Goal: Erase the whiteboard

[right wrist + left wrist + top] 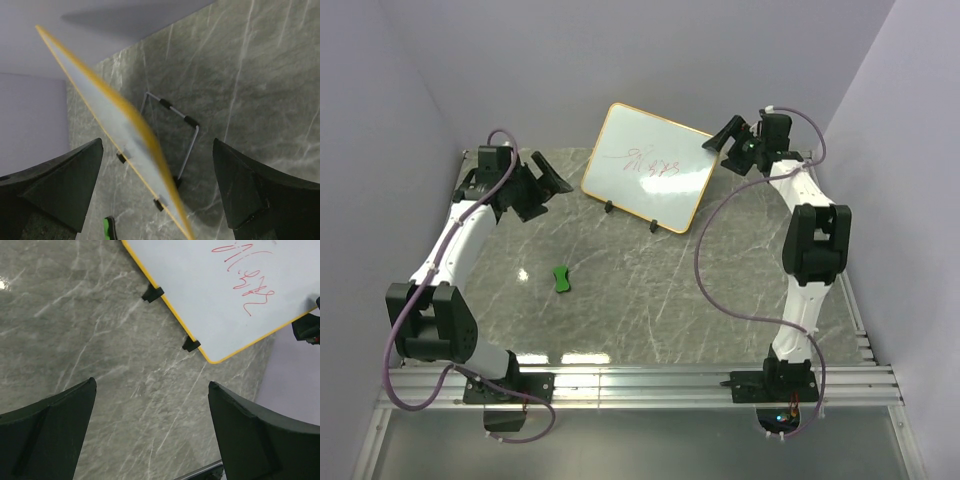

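The whiteboard (650, 165) stands tilted on black feet at the back of the table, with an orange rim and red scribbles (650, 160) on its face. In the left wrist view the whiteboard (235, 290) fills the top right. The left gripper (548, 195) hangs open to the left of the board, with only tabletop between its fingers (60, 430). My right gripper (725, 148) is open at the board's upper right corner. In its own view the whiteboard (130, 135) runs edge-on between the spread jaws, untouched. A small green eraser (561, 279) lies on the table nearer the arms.
The table is grey marble (650, 290), closed in by lilac walls at the back and sides. Behind the board a wire stand (187, 140) props it up. An aluminium rail (650, 380) runs along the near edge by the arm bases.
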Robot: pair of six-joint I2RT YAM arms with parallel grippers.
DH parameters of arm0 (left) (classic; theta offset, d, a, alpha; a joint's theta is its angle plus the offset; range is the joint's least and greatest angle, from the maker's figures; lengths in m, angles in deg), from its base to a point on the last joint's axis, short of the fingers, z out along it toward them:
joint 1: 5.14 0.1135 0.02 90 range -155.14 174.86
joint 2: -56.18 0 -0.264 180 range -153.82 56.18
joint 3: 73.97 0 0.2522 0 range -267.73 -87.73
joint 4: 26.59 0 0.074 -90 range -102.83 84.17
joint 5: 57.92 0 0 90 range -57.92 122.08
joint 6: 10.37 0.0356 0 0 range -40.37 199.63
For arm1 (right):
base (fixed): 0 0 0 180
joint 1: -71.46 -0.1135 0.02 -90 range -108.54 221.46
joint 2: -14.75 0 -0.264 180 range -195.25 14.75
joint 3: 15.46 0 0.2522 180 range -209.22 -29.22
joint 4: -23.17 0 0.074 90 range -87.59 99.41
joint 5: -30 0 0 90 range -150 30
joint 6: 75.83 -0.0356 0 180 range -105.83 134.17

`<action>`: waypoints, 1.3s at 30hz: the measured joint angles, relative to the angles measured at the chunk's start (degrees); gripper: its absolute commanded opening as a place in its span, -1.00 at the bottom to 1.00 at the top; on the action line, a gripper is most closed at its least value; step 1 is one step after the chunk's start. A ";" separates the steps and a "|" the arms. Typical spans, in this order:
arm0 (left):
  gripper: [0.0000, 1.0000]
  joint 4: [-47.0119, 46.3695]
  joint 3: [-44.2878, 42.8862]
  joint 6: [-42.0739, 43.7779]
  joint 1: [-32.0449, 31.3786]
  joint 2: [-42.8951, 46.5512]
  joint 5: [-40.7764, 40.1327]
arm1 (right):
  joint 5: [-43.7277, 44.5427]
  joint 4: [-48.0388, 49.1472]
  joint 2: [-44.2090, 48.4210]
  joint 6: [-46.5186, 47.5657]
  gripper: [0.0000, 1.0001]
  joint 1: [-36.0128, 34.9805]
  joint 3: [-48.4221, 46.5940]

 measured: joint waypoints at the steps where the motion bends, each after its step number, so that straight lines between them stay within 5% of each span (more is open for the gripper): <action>1: 0.97 0.52 0.00 0.04 0.00 0.11 -0.55 | -0.57 0.74 -1.79 -0.04 0.92 0.33 -1.01; 7: 0.80 4.46 -0.74 0.81 0.00 0.20 -3.63 | -4.46 4.28 -9.11 -1.97 0.58 1.53 -5.92; 16: 0.77 7.50 4.02 1.01 -0.22 6.01 -7.10 | -9.09 10.27 -9.90 -5.46 -0.22 0.81 -6.38; 22: 0.77 7.82 11.15 1.66 -1.44 10.32 -9.07 | -13.92 14.93 -9.86 -6.51 -0.95 0.57 -6.10; 30: 0.63 7.06 22.62 3.50 -8.33 10.40 -10.03 | -15.06 16.52 -5.46 -5.25 -1.00 -0.24 -1.57; 39: 0.41 4.72 25.90 5.95 -9.55 5.79 -14.86 | -12.22 15.47 -0.28 -3.98 -1.00 -0.70 3.89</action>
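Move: The green eraser lies about 11 cm back from the left hand, almost level sideways (1 cm to its right) and some 20 cm below it. The whiteboard's middle is about 11 cm ahead of the left hand, 24 cm right and 10 cm below. From the right hand, the whiteboard's right edge near the upper corner is roughly 3 cm ahead, 2 cm left and 1 cm below, and the whiteboard's middle about 5 cm back, 18 cm left and 8 cm below. The right hand slips about 3.5 cm forward and 3 cm down around the whiteboard's right edge, then swings left and up some 5 cm as its wide-open fingers close and pinch that edge, easing back with its grip kept. Meanwhile the left hand sinks about 16 cm and draws back 13 cm towards the green eraser, tipping its fingers further down and narrowing them partway, still without touching it. ##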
